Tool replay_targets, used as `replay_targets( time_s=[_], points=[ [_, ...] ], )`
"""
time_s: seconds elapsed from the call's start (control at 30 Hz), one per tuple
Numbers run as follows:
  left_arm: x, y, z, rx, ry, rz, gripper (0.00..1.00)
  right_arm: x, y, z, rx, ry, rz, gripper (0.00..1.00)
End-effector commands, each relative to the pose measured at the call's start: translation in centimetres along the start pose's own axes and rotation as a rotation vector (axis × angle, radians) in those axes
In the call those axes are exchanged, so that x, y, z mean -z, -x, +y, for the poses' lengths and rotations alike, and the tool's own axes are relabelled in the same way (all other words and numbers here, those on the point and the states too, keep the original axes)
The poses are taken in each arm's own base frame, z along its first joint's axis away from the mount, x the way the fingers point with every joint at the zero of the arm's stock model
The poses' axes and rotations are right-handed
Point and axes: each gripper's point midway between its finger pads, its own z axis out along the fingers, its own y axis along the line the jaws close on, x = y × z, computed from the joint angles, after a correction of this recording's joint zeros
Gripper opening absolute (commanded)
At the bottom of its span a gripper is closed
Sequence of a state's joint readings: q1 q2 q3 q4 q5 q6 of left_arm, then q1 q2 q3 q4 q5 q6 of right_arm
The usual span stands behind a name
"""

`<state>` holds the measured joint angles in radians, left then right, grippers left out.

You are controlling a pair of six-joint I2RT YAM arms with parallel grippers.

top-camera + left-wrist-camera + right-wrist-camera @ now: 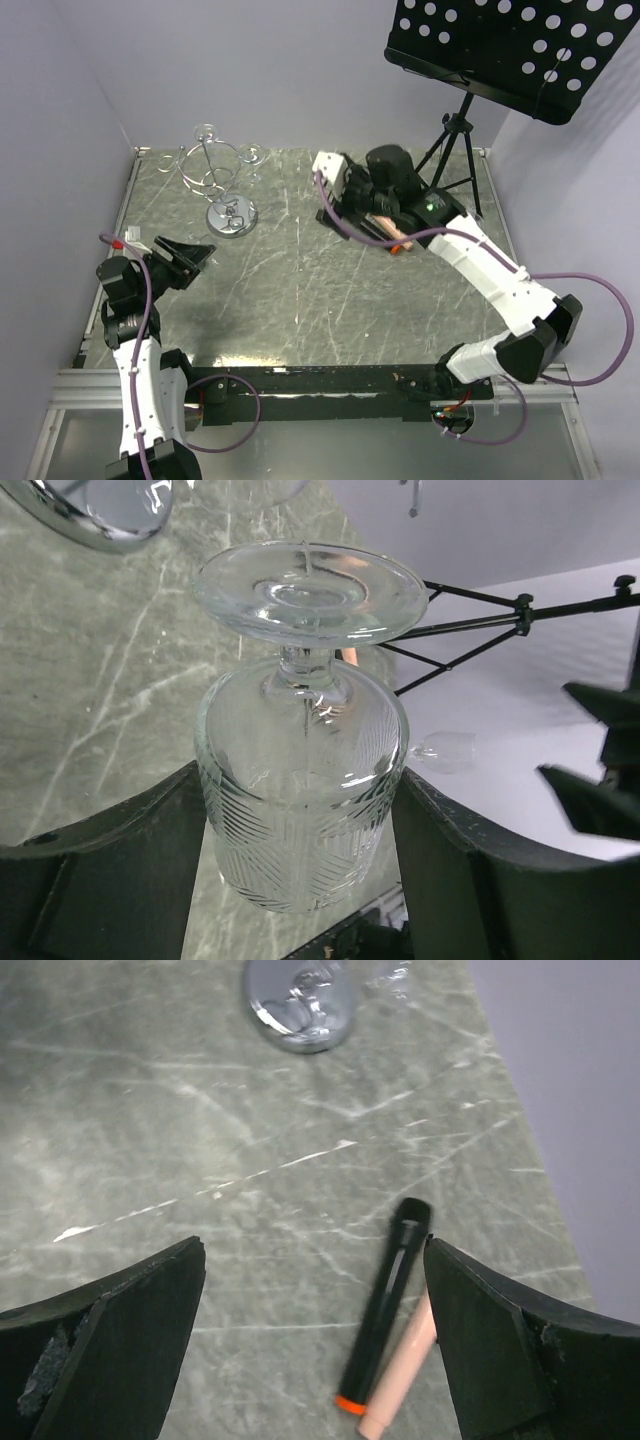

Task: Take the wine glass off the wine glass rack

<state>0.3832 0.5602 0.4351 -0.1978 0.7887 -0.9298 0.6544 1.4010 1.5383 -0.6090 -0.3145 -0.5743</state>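
A clear wine glass [300, 800] with a cut pattern on its bowl lies between the black fingers of my left gripper [300, 880]. Its round foot [310, 590] points up toward the camera. Both fingers press on the bowl, so the gripper is shut on it. In the top view my left gripper [193, 255] is at the table's left side, in front of the chrome wine glass rack [213, 168], whose mirror base [232, 216] stands apart from it. My right gripper [315, 1300] hangs open over the table with nothing held.
A black marker [385, 1305] with an orange end and a pink pen [405, 1360] lie side by side below my right gripper. Another glass [252, 155] is at the rack's right side. A black tripod music stand [455, 130] stands at the back right.
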Motion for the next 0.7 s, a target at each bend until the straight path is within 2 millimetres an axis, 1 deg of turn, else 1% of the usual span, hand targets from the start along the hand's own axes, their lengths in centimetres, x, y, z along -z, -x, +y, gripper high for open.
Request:
replay_targets(
  time_s=[0.0, 0.07, 0.1, 0.17, 0.23, 0.27, 0.3, 0.37, 0.43, 0.47, 0.53, 0.6, 0.63, 0.67],
  points=[
    [-0.2, -0.1, -1.3, 0.072, -0.082, 0.024, 0.01, 1.4, 1.8, 4.0, 0.07, 0.059, -0.115, 0.95],
    [-0.5, -0.4, -0.9, 0.144, -0.08, 0.054, 0.01, 1.7, 1.3, 6.3, 0.099, 0.093, -0.139, 0.94],
    [-0.6, -0.6, -0.8, 0.17, -0.079, 0.07, 0.01, 2.1, 1.5, 7.1, 0.108, 0.101, -0.162, 0.93],
    [-0.6, -0.6, -0.9, 0.197, -0.079, 0.09, 0.01, 2.5, 1.2, 8.5, 0.104, 0.114, -0.19, 0.92],
    [-0.6, -0.6, -1.3, 0.211, -0.083, 0.113, 0.01, 2.5, 1.0, 9.8, 0.1, 0.131, -0.215, 0.9],
    [-0.6, -0.8, -1.5, 0.229, -0.089, 0.135, 0.01, 2.4, 1.3, 10.4, 0.087, 0.131, -0.242, 0.89],
    [-0.6, -1.1, -1.5, 0.257, -0.093, 0.156, 0.01, 1.9, 1.3, 10.9, 0.066, 0.134, -0.256, 0.88],
    [-0.6, -1.4, -1.3, 0.295, -0.079, 0.175, 0.01, 0.5, 2.1, 12.2, 0.022, 0.155, -0.289, 0.86],
    [-0.7, -1.6, -0.7, 0.329, -0.05, 0.182, 0.01, -0.9, 3.6, 13.7, 0.017, 0.168, -0.326, 0.83],
    [-0.7, -1.8, -0.5, 0.355, -0.039, 0.19, 0.01, -1.9, 4.4, 14.2, 0.013, 0.178, -0.335, 0.8],
    [-0.8, -2.1, -0.2, 0.389, -0.027, 0.206, 0.01, -3.7, 5.4, 14.5, -0.008, 0.176, -0.328, 0.75],
    [-0.8, -2.4, 0.0, 0.433, -0.017, 0.23, 0.01, -5.5, 6.3, 14.0, -0.038, 0.15, -0.321, 0.72],
    [-0.8, -2.6, 0.0, 0.458, -0.023, 0.248, 0.01, -6.5, 6.6, 13.8, -0.044, 0.144, -0.317, 0.69],
    [-0.8, -2.8, -0.1, 0.48, -0.027, 0.265, 0.01, -7.1, 7.1, 13.7, -0.043, 0.146, -0.321, 0.68]
  ],
)
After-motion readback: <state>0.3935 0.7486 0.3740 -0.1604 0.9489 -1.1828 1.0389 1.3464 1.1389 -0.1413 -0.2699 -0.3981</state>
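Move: The wine glass is already between the left fingers, about at the hand point; from there the rack's base is some 12 cm ahead, 3 cm right and 19 cm down. From the empty right gripper, the wine glass lies roughly 24 cm left, 6 cm back and 11 cm lower. The rack's base is 21 cm left and 6 cm ahead of the right gripper, the black microphone 10 cm right and 3 cm ahead, both some 31 cm below. Bring the right gripper in towards the held wine glass: draw it back about 12 cm while sinking, then swing it left, turning slightly counter-clockwise and partly closing its wide-open fingers without touching the glass. Keep the left grip on the bowl, lower it a few centimetres and turn the wrist some 25 degrees, left side sinking and fingers tipping down. ##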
